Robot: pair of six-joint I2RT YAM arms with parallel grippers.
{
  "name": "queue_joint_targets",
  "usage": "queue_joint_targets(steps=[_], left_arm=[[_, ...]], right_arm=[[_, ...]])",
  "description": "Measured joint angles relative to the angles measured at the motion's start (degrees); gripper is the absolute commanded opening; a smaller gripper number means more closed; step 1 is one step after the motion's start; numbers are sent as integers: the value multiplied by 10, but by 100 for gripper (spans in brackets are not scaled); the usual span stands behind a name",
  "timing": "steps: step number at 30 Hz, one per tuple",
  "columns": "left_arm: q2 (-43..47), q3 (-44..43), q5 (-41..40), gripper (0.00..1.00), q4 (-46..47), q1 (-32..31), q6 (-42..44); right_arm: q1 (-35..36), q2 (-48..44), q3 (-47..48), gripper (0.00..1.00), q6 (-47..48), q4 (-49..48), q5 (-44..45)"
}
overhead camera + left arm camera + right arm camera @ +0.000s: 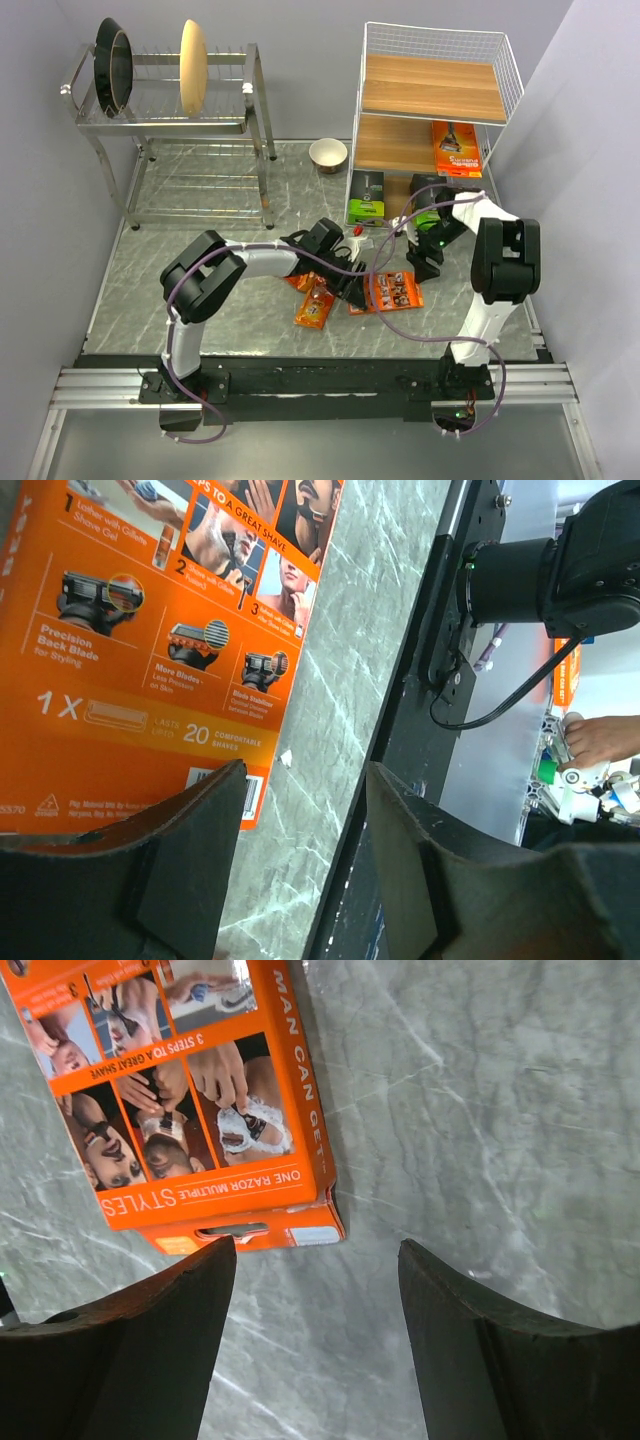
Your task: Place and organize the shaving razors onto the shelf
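A flat orange razor card (392,290) lies on the marble table between both grippers. In the left wrist view the card (150,630) fills the upper left; my left gripper (305,770) hangs open at its corner with just that corner and table between the fingers. My right gripper (317,1245) is open just off the card's (190,1100) hang-tab end. Two narrow orange blister packs (313,305) lie left of it. Another orange card (455,150) stands on the shelf's (430,90) middle board. One grey, lime-ended box (366,197) stands at the shelf's foot; another (428,220) is partly hidden by the right arm.
A steel dish rack (170,110) with plates stands at the back left. A small bowl (328,154) sits beside the shelf. The table's dark front rail (400,730) runs close beside my left gripper. Purple cables loop over the card area.
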State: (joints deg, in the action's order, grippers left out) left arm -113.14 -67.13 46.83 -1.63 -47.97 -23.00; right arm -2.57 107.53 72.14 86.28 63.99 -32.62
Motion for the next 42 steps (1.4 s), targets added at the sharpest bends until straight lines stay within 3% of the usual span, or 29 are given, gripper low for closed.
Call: queue_joint_targets(steps=[10, 28, 33, 39, 40, 42], left_arm=[[-3, 3, -2, 56, 7, 0, 15], [-2, 14, -8, 55, 27, 1, 14], [-2, 19, -8, 56, 37, 1, 12], [-2, 21, -11, 56, 43, 1, 6], [-2, 21, -12, 56, 44, 1, 6], [-3, 21, -12, 56, 45, 1, 3]], right_arm=[[0, 54, 47, 72, 18, 19, -3], [32, 78, 56, 51, 56, 101, 44], [32, 71, 42, 58, 40, 97, 46], [43, 53, 17, 36, 14, 75, 63], [45, 50, 12, 27, 10, 69, 70], [47, 46, 6, 18, 5, 60, 78]])
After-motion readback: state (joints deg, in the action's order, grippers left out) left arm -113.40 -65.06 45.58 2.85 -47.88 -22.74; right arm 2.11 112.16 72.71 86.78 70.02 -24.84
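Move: For the right hand, the flat orange razor box's middle lies about 10 cm to the left and 5 cm back, some 2 cm lower, its right end just left of the fingers. From that hand, the right green razor box stands about 15 cm ahead, the left one some 15 cm ahead and 15 cm left; the orange razor pouch is about 27 cm left and 9 cm back. From the left hand, the orange box's middle is roughly 8 cm right and 4 cm ahead, slightly lower. With its front finger on the far long side, the right hand drags the right end of the orange razor box back towards the base. First it sinks about 1 cm and edges forward, then draws back some 5 cm, sinking a little more, while the wrist tips about 10 degrees and the wide-open fingers close to about a third around the far right corner. ##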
